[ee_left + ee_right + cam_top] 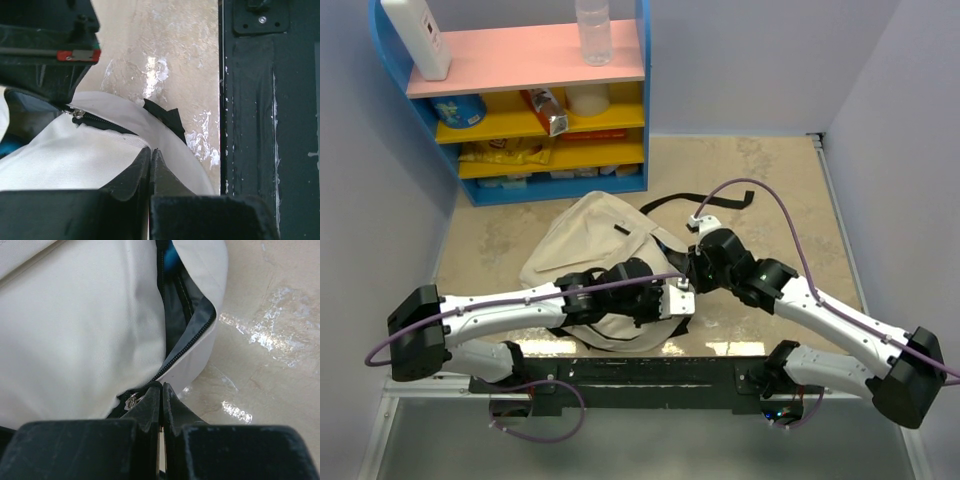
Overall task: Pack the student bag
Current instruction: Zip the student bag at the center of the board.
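The student bag [582, 240], beige canvas with black straps, lies on the table between the arms with its zip partly open. My left gripper [676, 300] is at its near right corner. In the left wrist view the left gripper [151, 152] is shut, its tips pinching a fold of the bag's cream cloth [65, 155] below the zip. My right gripper [694, 262] meets the bag from the right. The right gripper [161, 386] is shut on the bag's zip edge, with the metal zip pull [132, 401] just left of its fingers. Something blue [171, 257] shows inside the opening.
A blue shelf unit [520, 75] with a pink top stands at the back left, holding a clear bottle [593, 30], a white container [417, 35] and snack packs. The black mounting rail [640, 370] runs along the near edge, close beside the bag's corner [260, 125]. Walls close both sides.
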Robot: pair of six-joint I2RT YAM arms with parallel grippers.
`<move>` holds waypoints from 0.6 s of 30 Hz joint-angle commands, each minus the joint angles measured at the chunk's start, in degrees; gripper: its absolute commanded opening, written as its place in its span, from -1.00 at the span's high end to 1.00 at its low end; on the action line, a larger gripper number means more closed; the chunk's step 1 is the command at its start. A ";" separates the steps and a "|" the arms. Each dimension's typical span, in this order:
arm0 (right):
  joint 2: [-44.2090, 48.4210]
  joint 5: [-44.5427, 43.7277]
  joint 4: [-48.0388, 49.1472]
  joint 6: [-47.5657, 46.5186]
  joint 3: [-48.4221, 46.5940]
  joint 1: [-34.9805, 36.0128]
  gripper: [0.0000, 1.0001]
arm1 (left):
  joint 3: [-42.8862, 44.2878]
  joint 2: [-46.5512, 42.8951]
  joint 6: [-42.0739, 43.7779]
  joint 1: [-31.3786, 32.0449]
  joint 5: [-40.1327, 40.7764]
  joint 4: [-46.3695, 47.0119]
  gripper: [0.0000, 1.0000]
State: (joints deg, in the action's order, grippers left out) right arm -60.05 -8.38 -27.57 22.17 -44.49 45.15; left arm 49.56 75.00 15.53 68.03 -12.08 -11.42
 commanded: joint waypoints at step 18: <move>8.45 19.00 -9.70 6.21 -3.68 -0.24 1.00 | -3.59 -5.74 28.73 5.27 -17.02 -25.13 1.00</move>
State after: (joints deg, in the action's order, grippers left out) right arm -54.13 7.01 -39.42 25.41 -46.17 45.41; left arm 47.18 70.37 35.57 71.16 -20.71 -21.17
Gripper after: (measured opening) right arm 0.010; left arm 0.019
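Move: The right hand has the zipper slider's pull tab pinched; the slider is some 2 cm to its left and 1 cm back, slightly below. From that hand the open bag mouth is about 5 cm ahead and 3 cm left, and the bag's middle level with it, 16 cm left. From the left hand, holding the zip's closed near end, the slider is roughly 8 cm ahead and 1 cm right, the table's near edge 7 cm straight back and lower. Both grips stay shut on the bag, the right on the slider's pull tab and the left on the fabric at the zip's near end, as the two haul it back together. The right draws back about 6.5 cm, slightly rising and tipping down; the left goes back some 4.5 cm and nearly 3 cm left, sinking slightly and turning about 20 degrees clockwise. ##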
